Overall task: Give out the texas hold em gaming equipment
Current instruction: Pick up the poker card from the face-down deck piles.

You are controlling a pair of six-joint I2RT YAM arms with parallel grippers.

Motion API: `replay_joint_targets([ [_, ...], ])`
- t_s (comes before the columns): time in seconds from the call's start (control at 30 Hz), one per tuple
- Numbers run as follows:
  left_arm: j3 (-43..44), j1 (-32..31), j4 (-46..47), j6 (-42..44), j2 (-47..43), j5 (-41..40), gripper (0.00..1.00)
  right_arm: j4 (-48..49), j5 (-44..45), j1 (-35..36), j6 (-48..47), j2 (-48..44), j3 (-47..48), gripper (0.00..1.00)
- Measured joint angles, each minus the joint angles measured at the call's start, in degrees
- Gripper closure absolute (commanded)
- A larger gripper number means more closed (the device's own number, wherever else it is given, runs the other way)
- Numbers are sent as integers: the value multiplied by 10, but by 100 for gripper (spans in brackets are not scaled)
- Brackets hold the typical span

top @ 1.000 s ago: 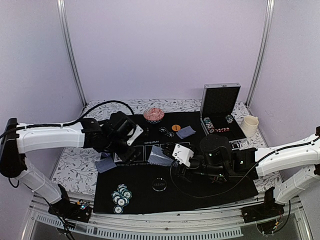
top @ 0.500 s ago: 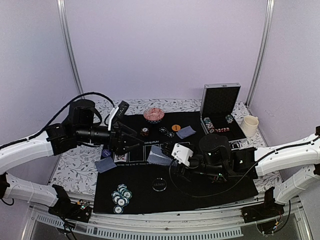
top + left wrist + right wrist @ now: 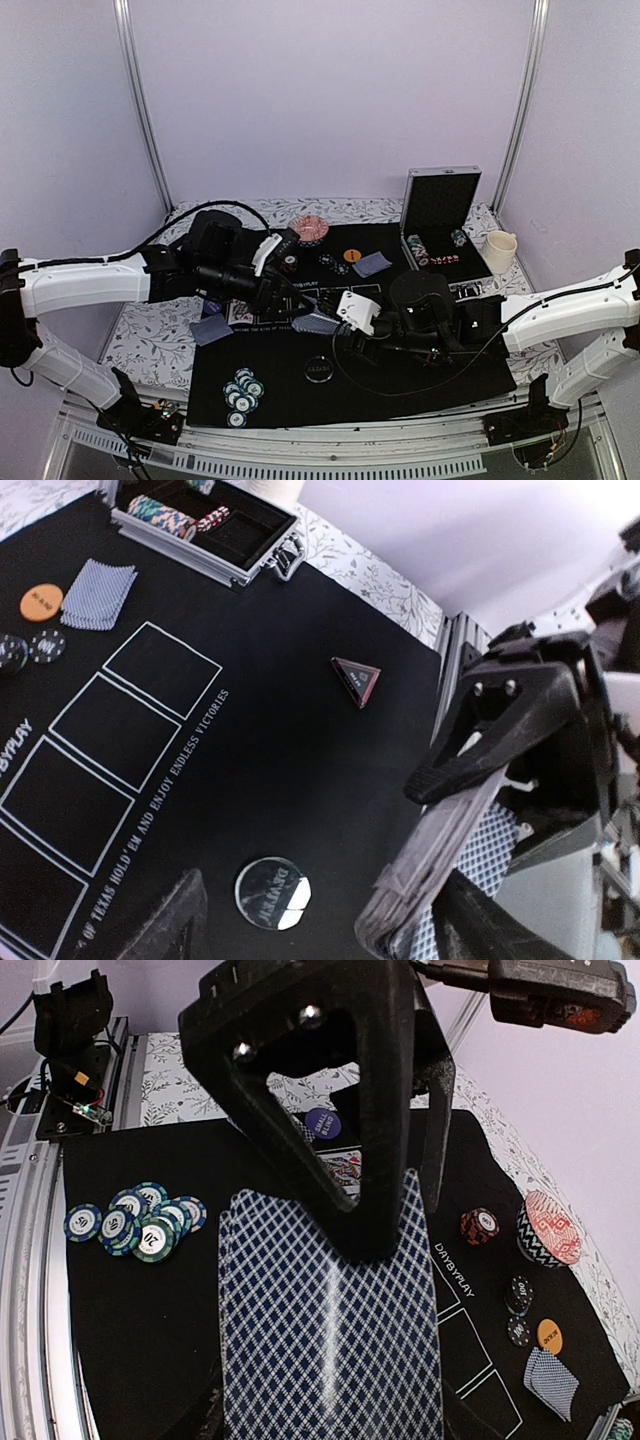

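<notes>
My right gripper [image 3: 328, 320] is shut on a deck of blue-grey-backed playing cards [image 3: 316, 322] and holds it above the black mat. In the right wrist view the deck [image 3: 330, 1340] fills the jaws. My left gripper [image 3: 298, 306] is open at the deck's far end, and one finger [image 3: 370, 1210] rests on the top card. In the left wrist view the deck's edge [image 3: 435, 875] lies between my spread left fingers. Teal chips [image 3: 242, 392] lie near the front left. A clear round button [image 3: 272, 920] and the red-edged triangle [image 3: 357, 679] lie on the mat.
The silver case [image 3: 440, 225] stands open at the back right beside a mug [image 3: 498, 250]. Red chips [image 3: 308, 230], an orange button [image 3: 352, 255], black chips [image 3: 28, 648] and a small card pile [image 3: 372, 264] lie at the back. Another card pile [image 3: 210, 328] lies left.
My left arm lifted and drew back to the left, then swung right and down onto the deck. My right gripper has shifted slightly left with the deck.
</notes>
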Motion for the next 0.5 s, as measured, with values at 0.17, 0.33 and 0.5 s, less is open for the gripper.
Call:
replay_joint_targets([
  [0.17,21,-2,-23,10,29,2,49,-5,3,-2,-2,1,0,51],
  [0.33,22,2,-35,15,31,10,50,-9,3,-4,-2,2,0,51],
  [0.5,21,13,-44,18,27,18,49,-9,3,-4,-2,2,0,51],
])
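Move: Just to the right of the left fingers, the face-down deck in the right hand has its middle about 4 cm right, 3 cm back and 1 cm lower. It lies some 4 cm to the left of the right hand point, 1 cm back and 2 cm below. From the left hand, the dealer button is about 7 cm back and 4 cm right; the blue chip pile is 13 cm back and 14 cm left. Both lie some 17 cm below. Closing from nearly wide open to about half open, the left fingers narrow around the free left end of the deck, one over its patterned face and the other behind, while that hand sinks some 1.5 cm and then stops. The right hand stays almost in place and keeps its grip on the deck. ##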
